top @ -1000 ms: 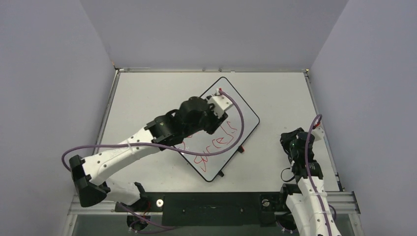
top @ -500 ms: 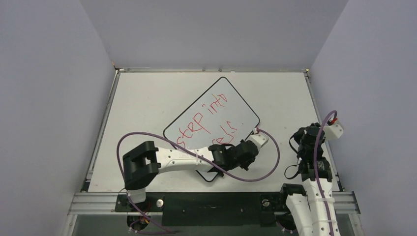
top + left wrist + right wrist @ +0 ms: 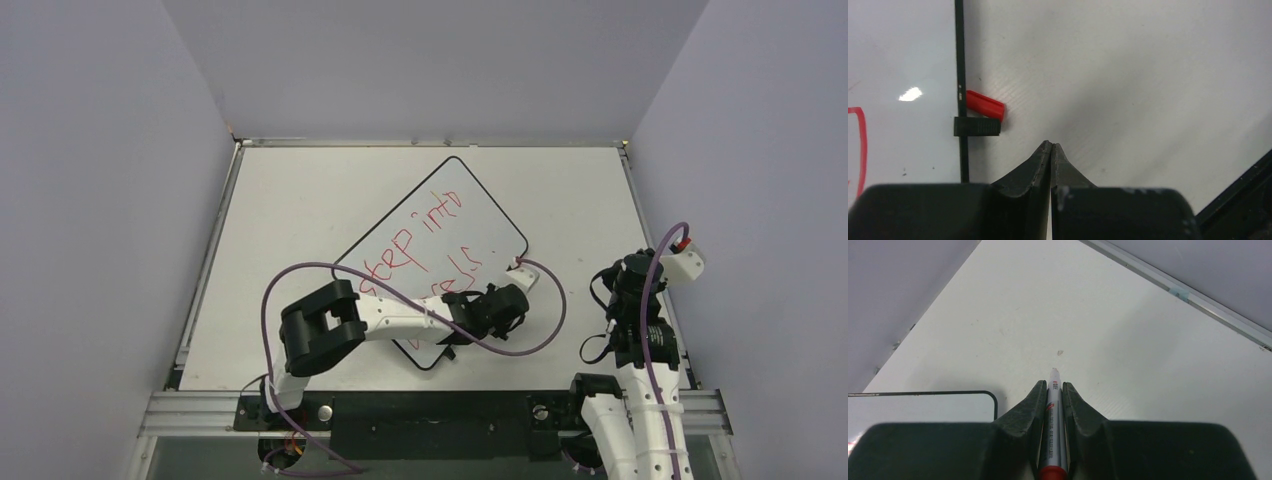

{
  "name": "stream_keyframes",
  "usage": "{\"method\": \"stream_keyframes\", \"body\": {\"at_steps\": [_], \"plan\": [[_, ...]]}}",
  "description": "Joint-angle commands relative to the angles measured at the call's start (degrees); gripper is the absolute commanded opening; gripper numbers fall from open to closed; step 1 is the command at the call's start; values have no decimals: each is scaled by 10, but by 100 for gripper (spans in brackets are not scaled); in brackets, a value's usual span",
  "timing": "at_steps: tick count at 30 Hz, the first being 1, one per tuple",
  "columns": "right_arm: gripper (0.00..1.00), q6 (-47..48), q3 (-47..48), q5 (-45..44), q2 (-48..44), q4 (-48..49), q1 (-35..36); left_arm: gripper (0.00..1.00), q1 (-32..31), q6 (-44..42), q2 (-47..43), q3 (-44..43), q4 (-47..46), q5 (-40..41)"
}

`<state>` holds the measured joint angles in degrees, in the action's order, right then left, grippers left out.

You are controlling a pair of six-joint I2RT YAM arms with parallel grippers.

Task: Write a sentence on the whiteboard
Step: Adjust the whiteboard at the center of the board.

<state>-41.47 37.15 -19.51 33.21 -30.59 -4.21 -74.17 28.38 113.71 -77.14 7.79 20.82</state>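
Note:
The whiteboard (image 3: 478,212) lies tilted in the middle of the table. The sentence (image 3: 415,238) is in red, in two lines; my left arm covers part of the lower line. My left gripper (image 3: 487,318) is shut and empty, low over the board's near right edge. In the left wrist view the gripper (image 3: 1052,146) points at bare table beside the board's black frame (image 3: 960,60), and a red stroke (image 3: 860,145) shows at the left. My right gripper (image 3: 632,270) is to the right of the board. It (image 3: 1053,385) is shut on a silver marker (image 3: 1053,410) with its tip uncapped.
A red marker cap (image 3: 985,104) lies on the table against a black foot (image 3: 977,126) of the board. A corner of the board (image 3: 923,407) shows in the right wrist view. The grey tabletop (image 3: 300,220) has a raised rail (image 3: 430,142) at the back and walls all round.
My left arm has swung off the middle of the board, back to its near right edge, uncovering the upper line. My right gripper has moved a little right with the marker.

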Motion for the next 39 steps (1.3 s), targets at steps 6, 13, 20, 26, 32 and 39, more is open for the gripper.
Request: {"method": "stream_keyframes", "body": {"at_steps": [6, 13, 20, 26, 32, 39], "plan": [[0, 19, 17, -9, 5, -3, -5, 0, 54, -4, 4, 24, -69, -24], [0, 21, 17, -5, 9, -1, -5, 0, 66, -8, 15, 28, -64, -11], [0, 21, 14, -1, 10, 2, -5, 0, 71, -12, 21, 31, -55, 3], [0, 22, 12, 2, 8, 3, -5, 0, 82, -12, 15, 47, -47, 19], [0, 23, 11, 3, 5, 3, -5, 0, 98, -16, 4, 75, -46, 31], [0, 22, 11, 3, 3, 3, -5, 0, 109, -24, -9, 103, -49, 43]]}}
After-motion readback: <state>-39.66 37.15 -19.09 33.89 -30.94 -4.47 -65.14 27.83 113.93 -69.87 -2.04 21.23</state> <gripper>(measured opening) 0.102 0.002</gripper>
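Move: The whiteboard's middle lies about 14 cm ahead of the left hand and 13 cm to its left, on the table some 3 cm below the shut fingers. Along its near right edge, the farther black clip is about 5 cm ahead and 2 cm left, with the red cap just beyond at 6 cm ahead, 1 cm left; the nearer clip is 5 cm back and 10 cm left. From the right hand the board's middle is roughly 9 cm ahead, 37 cm left, 15 cm down. The shut fingertips of the left hand come up against the whiteboard's near right edge by the farther clip and push it forward and left. The hand travels about 7 cm forward and 4 cm left, sinking some 2 cm: quick for the first 4 cm, then barely creeping, then quicker again, while turning roughly 10 degrees counter-clockwise. ##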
